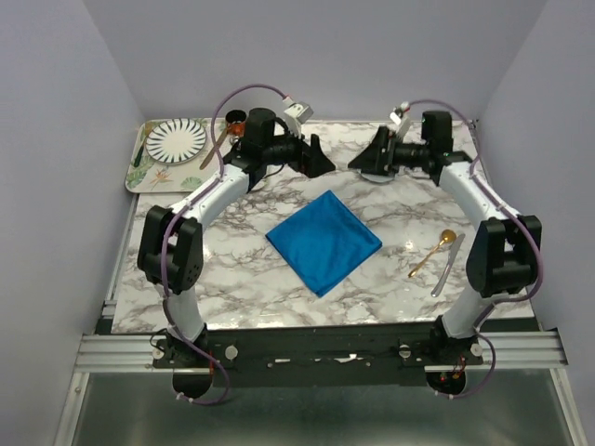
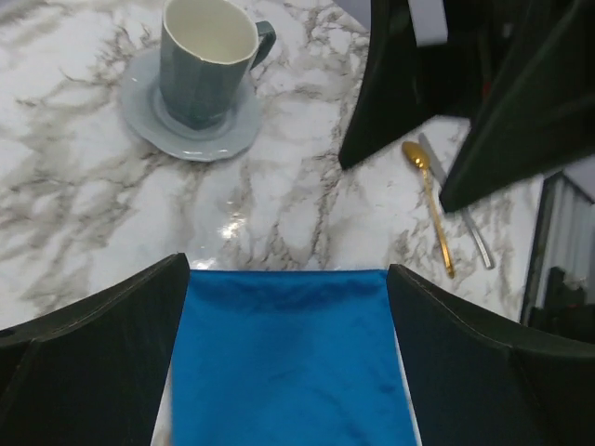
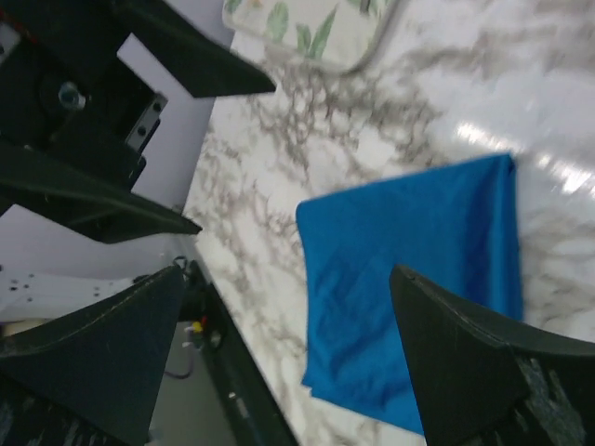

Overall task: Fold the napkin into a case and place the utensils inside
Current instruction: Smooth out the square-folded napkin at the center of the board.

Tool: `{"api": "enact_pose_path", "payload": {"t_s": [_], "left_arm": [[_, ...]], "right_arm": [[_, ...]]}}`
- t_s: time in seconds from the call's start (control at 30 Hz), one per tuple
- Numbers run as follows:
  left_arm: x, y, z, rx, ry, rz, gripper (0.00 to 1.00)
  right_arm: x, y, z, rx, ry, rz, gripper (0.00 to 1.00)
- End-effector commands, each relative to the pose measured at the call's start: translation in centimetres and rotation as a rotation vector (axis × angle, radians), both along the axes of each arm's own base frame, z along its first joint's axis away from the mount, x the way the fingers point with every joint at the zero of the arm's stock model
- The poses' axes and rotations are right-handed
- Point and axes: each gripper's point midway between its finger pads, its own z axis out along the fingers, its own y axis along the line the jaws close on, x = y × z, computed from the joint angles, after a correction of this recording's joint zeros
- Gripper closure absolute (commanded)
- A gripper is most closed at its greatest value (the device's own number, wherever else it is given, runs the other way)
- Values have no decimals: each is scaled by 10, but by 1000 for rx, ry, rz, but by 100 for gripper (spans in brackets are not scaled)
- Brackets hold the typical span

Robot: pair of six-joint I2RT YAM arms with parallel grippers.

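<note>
The blue napkin (image 1: 323, 242) lies flat in the middle of the marble table, corners pointing like a diamond. It also shows in the left wrist view as the napkin (image 2: 288, 362) and in the right wrist view as the napkin (image 3: 409, 279). The utensils lie to its right, apart from it: a gold spoon (image 1: 435, 251) and a silver piece (image 1: 448, 265), side by side. Both show in the left wrist view, gold spoon (image 2: 432, 209) and silver piece (image 2: 469, 223). My left gripper (image 1: 327, 160) and right gripper (image 1: 359, 160) hover open behind the napkin, tips facing each other, holding nothing.
A grey cup (image 2: 206, 58) stands on its saucer (image 2: 232, 135) at the back of the table, mostly under my right gripper in the top view. A leaf-patterned tray (image 1: 149, 172) at the back left carries a striped plate (image 1: 177, 139). A brown-handled pot stands beside it.
</note>
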Motion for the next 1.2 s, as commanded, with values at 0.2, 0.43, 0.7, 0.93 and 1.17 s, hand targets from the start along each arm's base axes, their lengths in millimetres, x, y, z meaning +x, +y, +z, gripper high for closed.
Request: {"api": "enact_pose_path", "payload": {"t_s": [0.2,0.43,0.7,0.93,1.17], "left_arm": [[12,-70,-61,-370,549,33,1],[13,-84,-105,-366,657,86,1],[11,-82,-163,-315,776,169,1],[17,-72,-205,-270,862,235,1],[22,-59,-231,-235,920,282,1]], "right_arm": [[-76,19,-80,148,332,22,0],[-75,20,-132,168,479,-21,0],[-81,17,-180,151,608,-67,0],[-91,12,-211,158,734,-78,0],[-103,-3,-216,176,797,-98,0]]}}
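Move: The square-folded napkin's far corner lies about 20 cm below the left hand, some 4 cm to its right and 2 cm farther out; the napkin's right corner is about 14 cm back, 6 cm right and 21 cm below the right hand. The cup on its saucer stands roughly 11 cm ahead and 7 cm right of the right hand. The gold spoon lies about 17 cm back and 22 cm right of it. Both open hands sink about 19 cm, tipping down, left shifting right to the far corner, right back some 8 cm. ##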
